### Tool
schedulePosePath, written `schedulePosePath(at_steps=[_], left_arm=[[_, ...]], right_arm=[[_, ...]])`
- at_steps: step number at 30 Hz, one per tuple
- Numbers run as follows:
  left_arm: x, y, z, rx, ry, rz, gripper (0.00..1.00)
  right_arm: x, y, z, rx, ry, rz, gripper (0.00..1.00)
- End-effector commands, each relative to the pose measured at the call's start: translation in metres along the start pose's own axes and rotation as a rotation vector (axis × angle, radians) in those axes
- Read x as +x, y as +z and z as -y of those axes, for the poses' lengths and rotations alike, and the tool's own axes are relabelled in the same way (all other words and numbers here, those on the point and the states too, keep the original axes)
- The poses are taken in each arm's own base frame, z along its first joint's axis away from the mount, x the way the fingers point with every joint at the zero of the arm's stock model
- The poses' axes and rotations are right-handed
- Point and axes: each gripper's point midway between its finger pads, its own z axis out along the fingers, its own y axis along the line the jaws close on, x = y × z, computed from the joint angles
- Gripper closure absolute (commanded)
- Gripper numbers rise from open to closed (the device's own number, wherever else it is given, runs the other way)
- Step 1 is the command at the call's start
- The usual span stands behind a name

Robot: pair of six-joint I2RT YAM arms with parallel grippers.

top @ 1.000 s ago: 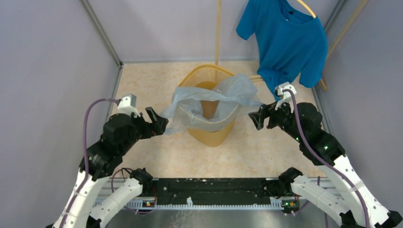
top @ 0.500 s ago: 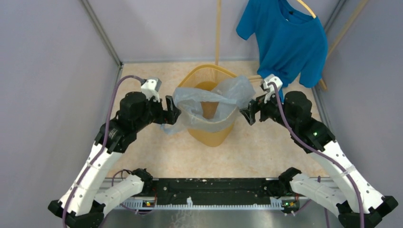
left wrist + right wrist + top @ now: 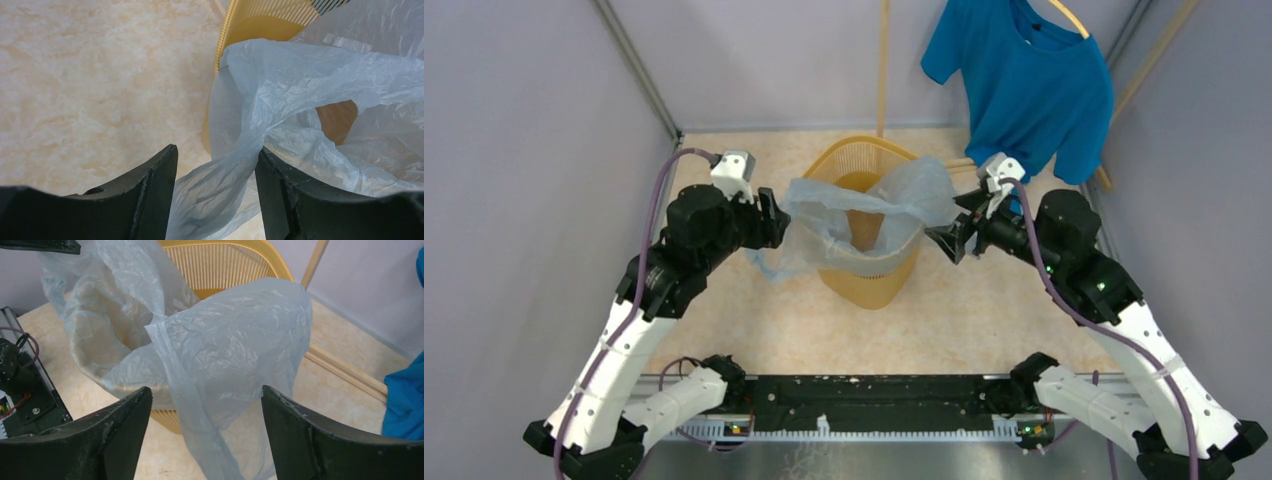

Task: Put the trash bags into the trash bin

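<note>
The yellow-orange trash bin [image 3: 869,285] stands mid-floor. A pale blue trash bag [image 3: 864,200] is draped over its rim, with loose film hanging down both sides. My left gripper [image 3: 776,220] is at the bag's left edge. In the left wrist view its jaws [image 3: 216,150] stand partly apart around a twisted strand of the bag [image 3: 300,85], which touches the right finger only; the bin [image 3: 260,20] is behind. My right gripper [image 3: 944,240] is at the bag's right edge, with its jaws [image 3: 206,389] wide open and the bag's hanging film [image 3: 235,330] between them, in front of the bin [image 3: 220,265].
A bright blue T-shirt [image 3: 1024,80] hangs on a wooden hanger at the back right, close behind my right wrist. A wooden pole [image 3: 883,60] rises behind the bin. Grey walls close in left, right and back. A black rail [image 3: 864,400] runs along the near edge.
My left arm has swung in and forward to the bag's left edge, and its jaws have narrowed around the film. My right gripper has moved in to the bag's right edge.
</note>
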Motion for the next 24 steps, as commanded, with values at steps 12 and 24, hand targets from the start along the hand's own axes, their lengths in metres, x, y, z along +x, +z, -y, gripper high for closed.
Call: schedulePosePath(at_steps=[12,24], left_arm=[[-0.031,0.014,-0.006,-0.067,-0.01,0.075,0.43],[-0.037,0.035,-0.01,-0.113,-0.004,0.059,0.57]], right_arm=[[-0.046,0.03,0.053,0.272,0.16,0.148,0.84],[-0.039,0.097,0.067,0.267,0.23,-0.129,1.0]])
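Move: The right flap of the trash bag hangs loosely between my open right fingers and about 5 cm ahead, 1 cm left, level. The bin's middle is some 17 cm to my right hand's left, 5 cm ahead and 15 cm below; the blue shirt hangs about 25 cm ahead and 17 cm right. For my left hand, the bag's left flap already lies between the fingers, its middle some 3 cm ahead, 2 cm right. I push my right hand forward over the bag's right flap, closing its wide-open fingers until they pinch the plastic, then carry on forward, up and a little left with the grip, about 11 cm in all, turning some 15 degrees clockwise. My left hand eases about 4 cm forward, narrowing its fingers partway around the left flap. ##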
